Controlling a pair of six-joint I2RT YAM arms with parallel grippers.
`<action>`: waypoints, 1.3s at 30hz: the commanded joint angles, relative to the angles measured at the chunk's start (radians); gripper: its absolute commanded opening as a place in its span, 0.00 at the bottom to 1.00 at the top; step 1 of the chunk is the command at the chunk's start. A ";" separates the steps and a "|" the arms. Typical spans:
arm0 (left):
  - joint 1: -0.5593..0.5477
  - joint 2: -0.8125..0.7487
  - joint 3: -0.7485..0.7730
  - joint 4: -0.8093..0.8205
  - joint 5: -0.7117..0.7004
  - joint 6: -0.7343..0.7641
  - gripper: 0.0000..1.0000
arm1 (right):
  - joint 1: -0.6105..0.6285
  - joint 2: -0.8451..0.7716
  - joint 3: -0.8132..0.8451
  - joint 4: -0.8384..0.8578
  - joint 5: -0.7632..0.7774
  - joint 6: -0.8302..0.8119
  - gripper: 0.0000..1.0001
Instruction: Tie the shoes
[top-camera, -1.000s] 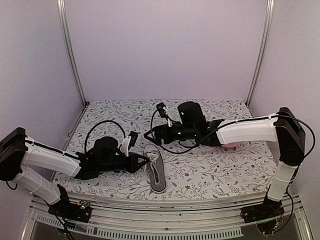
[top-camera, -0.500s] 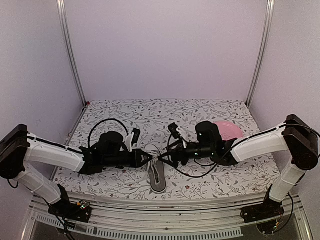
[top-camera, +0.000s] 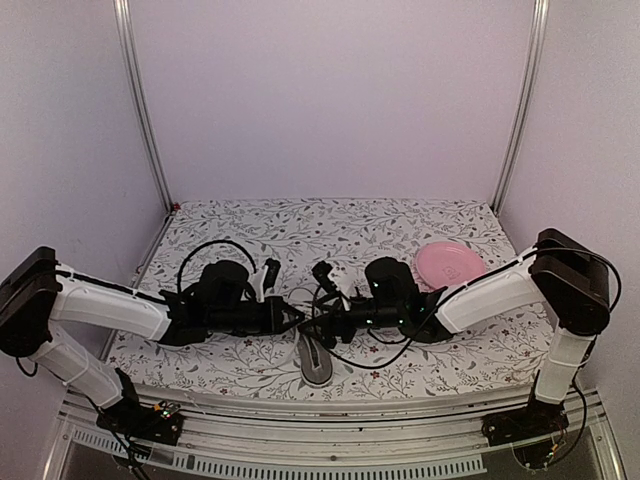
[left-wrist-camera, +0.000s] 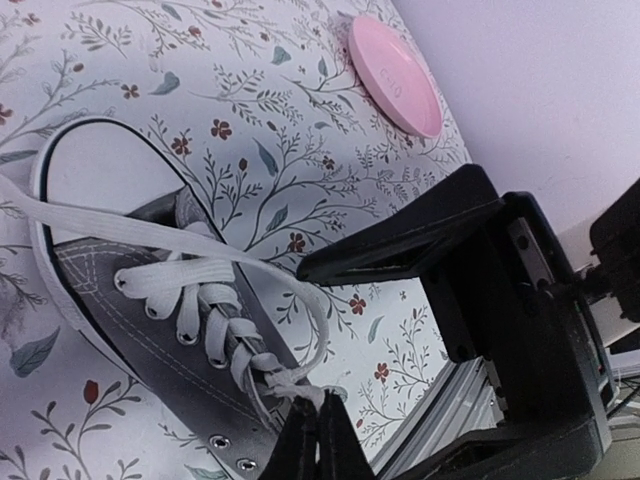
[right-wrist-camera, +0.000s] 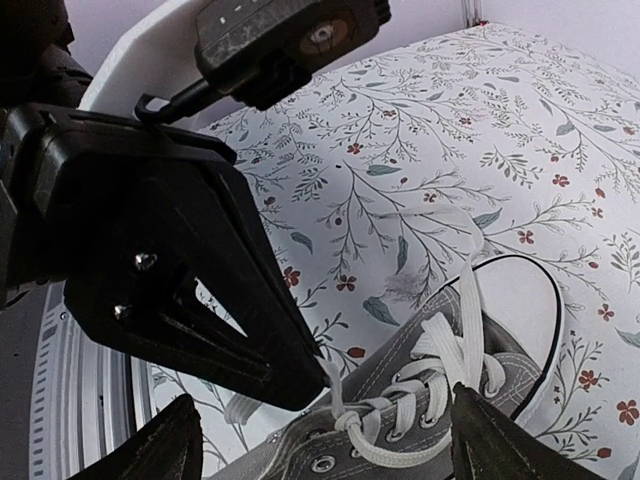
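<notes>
The shoe (top-camera: 316, 362) is a grey canvas sneaker with a white sole, lying near the table's front edge with its toe pointing away from the arms. My left gripper (top-camera: 298, 317) (left-wrist-camera: 322, 432) is shut on a white lace (left-wrist-camera: 299, 389) just above the top eyelets. The lace runs taut from the knot. From the right, my right gripper (top-camera: 314, 327) (right-wrist-camera: 330, 452) stands open. Its fingers (right-wrist-camera: 150, 450) straddle the laced part of the shoe (right-wrist-camera: 470, 390), holding nothing. The left gripper's black tip (right-wrist-camera: 250, 330) pinches the lace (right-wrist-camera: 333, 381) right in front of it.
A pink round plate (top-camera: 450, 262) (left-wrist-camera: 395, 75) lies at the back right on the floral tablecloth (top-camera: 400, 225). Black cables loop over both arms near the shoe. The table's front metal rail (top-camera: 330, 415) runs just below the shoe's heel.
My right arm has moved down and toward the table's front edge to the shoe, opening a little wider. The left gripper has shifted slightly right, still shut on the lace.
</notes>
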 joint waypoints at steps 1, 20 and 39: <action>0.016 0.014 0.026 -0.006 0.016 -0.010 0.00 | 0.022 0.043 0.053 0.030 0.043 -0.031 0.85; 0.049 -0.032 0.008 -0.001 0.059 -0.032 0.00 | 0.069 0.083 0.102 -0.024 0.083 -0.117 0.75; 0.052 -0.007 0.016 0.012 0.116 -0.039 0.00 | 0.078 0.118 0.146 -0.026 0.243 -0.072 0.27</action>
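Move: The right hand's target is the lace held in the left hand's fingertips, about 3 cm to its left and 1 cm lower; the lace knot sits just under those tips, 2 cm farther down. The shoe's toe cap lies some 9 cm ahead of the right hand and 5 cm left, the ankle opening about 7 cm back and 1 cm left, both some 6 cm below. From the left hand, the knot is 2 cm down and 1 cm right. Around the lace at the left fingertips, the right gripper closes from wide open to about a third, its fingers coming to either side of those tips, after reaching some 3 cm left and sinking about 1 cm with a slight tilt. The left hand keeps its shut hold on the lace, dipping about 1 cm and rising again. ##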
